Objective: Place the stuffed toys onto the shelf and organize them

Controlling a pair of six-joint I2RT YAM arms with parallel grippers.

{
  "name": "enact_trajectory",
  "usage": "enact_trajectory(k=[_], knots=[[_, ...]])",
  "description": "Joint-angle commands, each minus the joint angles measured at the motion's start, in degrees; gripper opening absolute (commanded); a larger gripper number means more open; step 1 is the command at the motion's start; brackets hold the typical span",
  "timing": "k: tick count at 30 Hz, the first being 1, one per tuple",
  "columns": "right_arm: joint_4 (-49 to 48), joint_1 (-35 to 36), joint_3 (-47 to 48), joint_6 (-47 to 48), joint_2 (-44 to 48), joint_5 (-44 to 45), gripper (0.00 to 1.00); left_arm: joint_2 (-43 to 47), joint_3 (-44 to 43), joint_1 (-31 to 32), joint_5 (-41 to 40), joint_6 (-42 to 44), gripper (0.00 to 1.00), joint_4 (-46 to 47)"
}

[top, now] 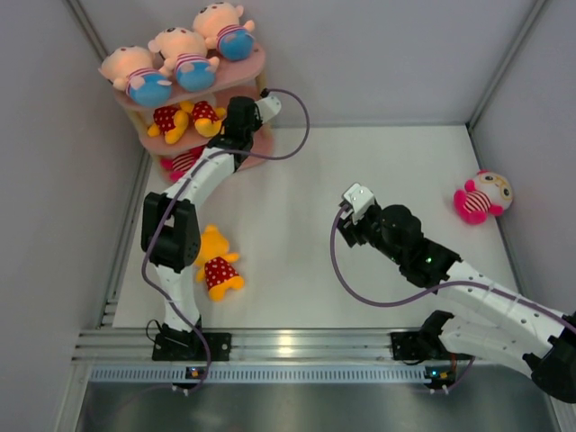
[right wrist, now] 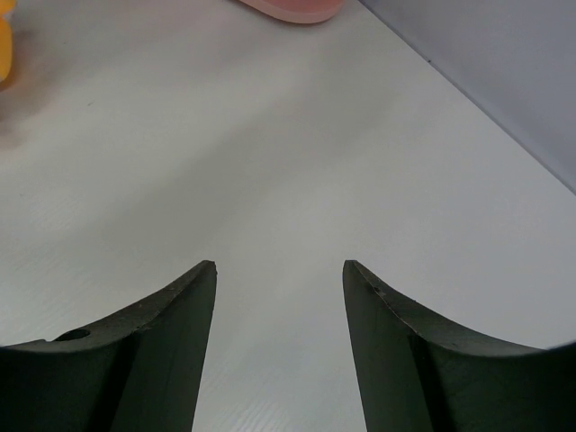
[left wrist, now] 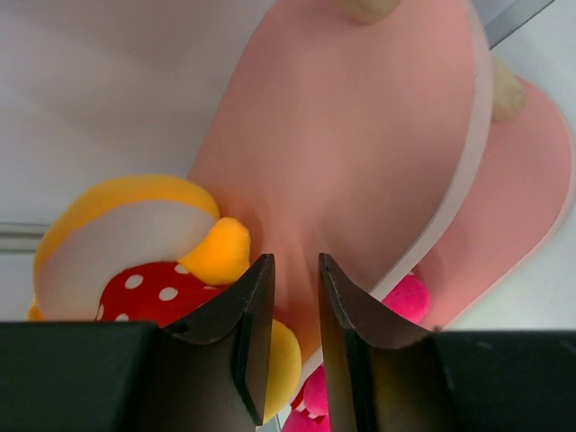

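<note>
The pink shelf (top: 245, 74) stands at the back left. Three boy dolls (top: 180, 56) lie on its top board, two yellow bears (top: 184, 117) on the middle board, and a pink striped doll (top: 183, 163) on the bottom one. My left gripper (top: 229, 124) is at the middle tier's right side. In the left wrist view its jaws (left wrist: 295, 261) stand a narrow gap apart with nothing between them, a bear (left wrist: 135, 261) just left on the board (left wrist: 360, 135). My right gripper (top: 353, 216) hangs open and empty (right wrist: 279, 265) over mid-table.
Another yellow bear (top: 216, 261) lies on the table beside the left arm's lower link. A pink doll (top: 481, 196) lies near the right wall. Grey walls close in the table on the left, back and right. The shelf's base (right wrist: 292, 9) shows ahead of the right gripper.
</note>
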State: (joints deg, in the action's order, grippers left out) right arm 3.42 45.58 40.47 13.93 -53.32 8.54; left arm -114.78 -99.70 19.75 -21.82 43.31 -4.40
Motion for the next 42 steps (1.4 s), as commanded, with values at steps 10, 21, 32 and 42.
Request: enact_trajectory(k=[10,21,32,42], knots=[[-1.9,-1.0,1.6,0.7,0.0,0.5,0.59,11.2,4.7,-0.9,4.7,-3.9,0.47,2.0],[-2.2,-1.0,2.7,-0.2,-0.6,-1.7,0.61,19.8,-9.7,0.4,38.2,-17.4,0.74,-39.9],[-3.0,-0.9,0.0,-2.9,-0.2,-5.0,0.63,46.8,28.4,-3.7,28.0,-8.2,0.82,-63.5],[-4.9,-0.9,1.4,-5.5,-1.4,-7.9,0.63,38.5,34.8,-21.9,36.0,-10.8,0.98,-53.8]])
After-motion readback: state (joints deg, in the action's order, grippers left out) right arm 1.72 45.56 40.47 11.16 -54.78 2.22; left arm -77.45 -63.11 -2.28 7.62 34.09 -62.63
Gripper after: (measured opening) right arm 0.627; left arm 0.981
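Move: The last yellow toy lies on the table about 37 cm back from my left hand, some 5 cm to its left and 20 cm below. The yellow toy just shelved is right beside this hand, roughly 8 cm left and 2 cm ahead; a pink toy on the bottom shelf sits about 5 cm left, level fore and aft, some 16 cm below. From my right hand, the table toy is about 32 cm left and 5 cm back, 18 cm below. I lift my left hand off the shelved toy's side, up and back some 4 cm, then draw it out of the shelf with a short swing to the right and sweep about 35 cm back. I finish by curving left and dropping about 20 cm to stop over the table toy's head end, fingers tipping down some 60 degrees and opening from a third to nearly full. My right hand only drifts about 2 cm left. ##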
